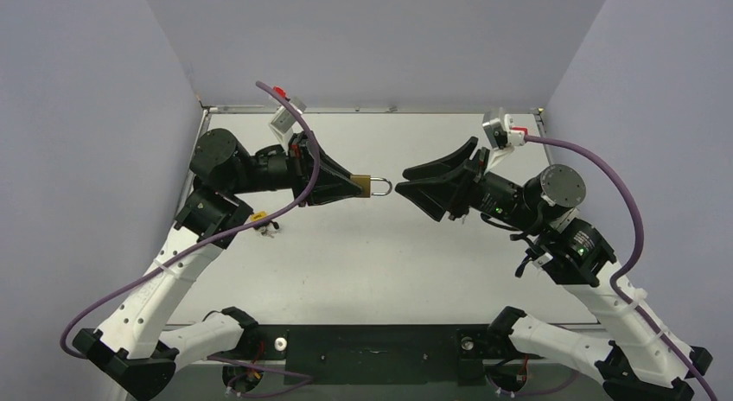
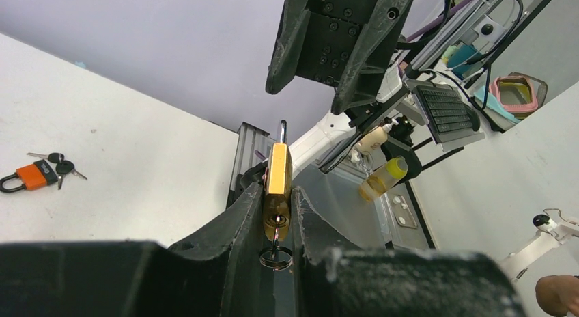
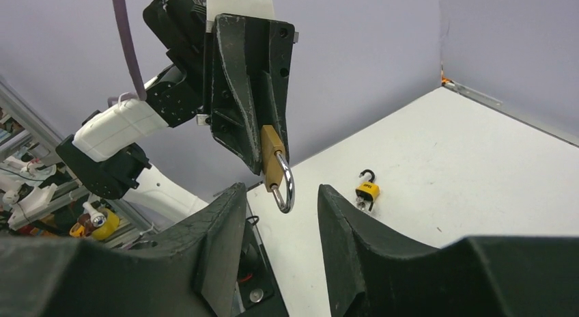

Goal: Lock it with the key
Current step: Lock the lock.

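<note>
A brass padlock [image 1: 378,186] is held off the table in my left gripper [image 1: 361,187], which is shut on its body, with the silver shackle [image 3: 287,187] pointing right. In the left wrist view the key [image 2: 276,225] sits in the keyhole of the padlock [image 2: 278,180], and its ring [image 2: 276,257] hangs between the fingers. My right gripper [image 1: 404,180] stands open just right of the shackle, touching nothing. In the right wrist view the shackle hangs between the right gripper's [image 3: 280,190] spread fingertips but beyond them. Whether the shackle is latched does not show.
A small yellow padlock [image 1: 259,219] with an open black shackle and its keys lies on the white table [image 1: 389,263] under the left arm; it is also in the right wrist view [image 3: 366,190]. Grey walls enclose the table.
</note>
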`<action>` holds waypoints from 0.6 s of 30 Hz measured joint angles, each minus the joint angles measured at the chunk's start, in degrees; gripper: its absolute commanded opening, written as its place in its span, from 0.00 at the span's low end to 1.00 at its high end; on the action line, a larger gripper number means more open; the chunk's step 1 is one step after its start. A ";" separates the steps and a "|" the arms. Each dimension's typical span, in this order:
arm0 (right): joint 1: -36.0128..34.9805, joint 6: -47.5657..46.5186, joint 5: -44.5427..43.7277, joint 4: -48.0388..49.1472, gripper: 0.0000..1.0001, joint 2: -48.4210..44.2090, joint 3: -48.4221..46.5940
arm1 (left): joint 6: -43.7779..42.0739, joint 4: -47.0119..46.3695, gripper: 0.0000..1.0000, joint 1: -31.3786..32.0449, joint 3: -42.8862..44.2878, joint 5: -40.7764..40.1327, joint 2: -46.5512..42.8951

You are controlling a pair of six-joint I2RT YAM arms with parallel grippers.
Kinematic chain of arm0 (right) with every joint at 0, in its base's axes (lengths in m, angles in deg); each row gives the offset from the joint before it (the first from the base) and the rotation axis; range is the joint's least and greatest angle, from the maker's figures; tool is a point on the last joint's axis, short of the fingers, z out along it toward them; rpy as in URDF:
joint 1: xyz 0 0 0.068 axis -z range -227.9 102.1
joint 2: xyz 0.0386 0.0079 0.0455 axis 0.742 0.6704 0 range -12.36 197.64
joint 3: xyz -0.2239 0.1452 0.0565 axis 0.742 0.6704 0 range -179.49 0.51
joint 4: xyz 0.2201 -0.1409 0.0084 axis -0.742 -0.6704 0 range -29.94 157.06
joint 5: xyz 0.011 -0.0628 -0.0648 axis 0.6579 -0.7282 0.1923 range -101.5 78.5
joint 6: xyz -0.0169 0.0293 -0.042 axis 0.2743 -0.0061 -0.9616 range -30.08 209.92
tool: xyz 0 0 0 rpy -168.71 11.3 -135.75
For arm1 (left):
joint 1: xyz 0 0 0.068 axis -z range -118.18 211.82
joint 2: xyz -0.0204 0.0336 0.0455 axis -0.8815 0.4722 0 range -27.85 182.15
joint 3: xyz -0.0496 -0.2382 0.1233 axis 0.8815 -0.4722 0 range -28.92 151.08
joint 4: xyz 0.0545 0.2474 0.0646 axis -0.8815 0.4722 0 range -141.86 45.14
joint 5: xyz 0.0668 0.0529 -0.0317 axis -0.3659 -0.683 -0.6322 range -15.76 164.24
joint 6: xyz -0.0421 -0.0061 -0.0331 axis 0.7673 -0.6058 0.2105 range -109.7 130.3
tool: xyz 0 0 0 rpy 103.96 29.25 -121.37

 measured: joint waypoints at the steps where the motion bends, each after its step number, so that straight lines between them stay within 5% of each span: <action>1: -0.20 -0.04 0.00 0.00 0.36 0.20 0.00 | -0.09 0.39 0.00 0.00 0.00 -0.09 -0.13; 8: -1.92 -0.68 -0.28 -0.33 0.31 2.97 0.00 | -0.13 1.66 0.00 0.00 0.00 -0.28 -0.61; 18: -2.82 -1.03 -0.96 -0.92 0.04 3.74 0.00 | -0.17 2.25 0.00 0.00 0.00 -0.50 -0.63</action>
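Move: The padlock's shackle bow lies about 3 cm to the left of the open right fingertips, 1 cm ahead and some 2 cm lower. The brass lock body stands directly behind the bow, some 6 cm to the right hand's left, also about 1 cm ahead and 2 cm lower. The left hand already holds this body, and the bow sticks out about 4 cm to its right, level with it and neither ahead nor back. The right fingers come down around the end of the shackle and narrow from under half open to nearly shut, one fingertip on each side of the metal. To get there the right hand goes about 2 cm left and 2 cm down, tilting slightly, then stays while its fingers go on closing. The left hand stays in place and keeps its grip on the lock body. ##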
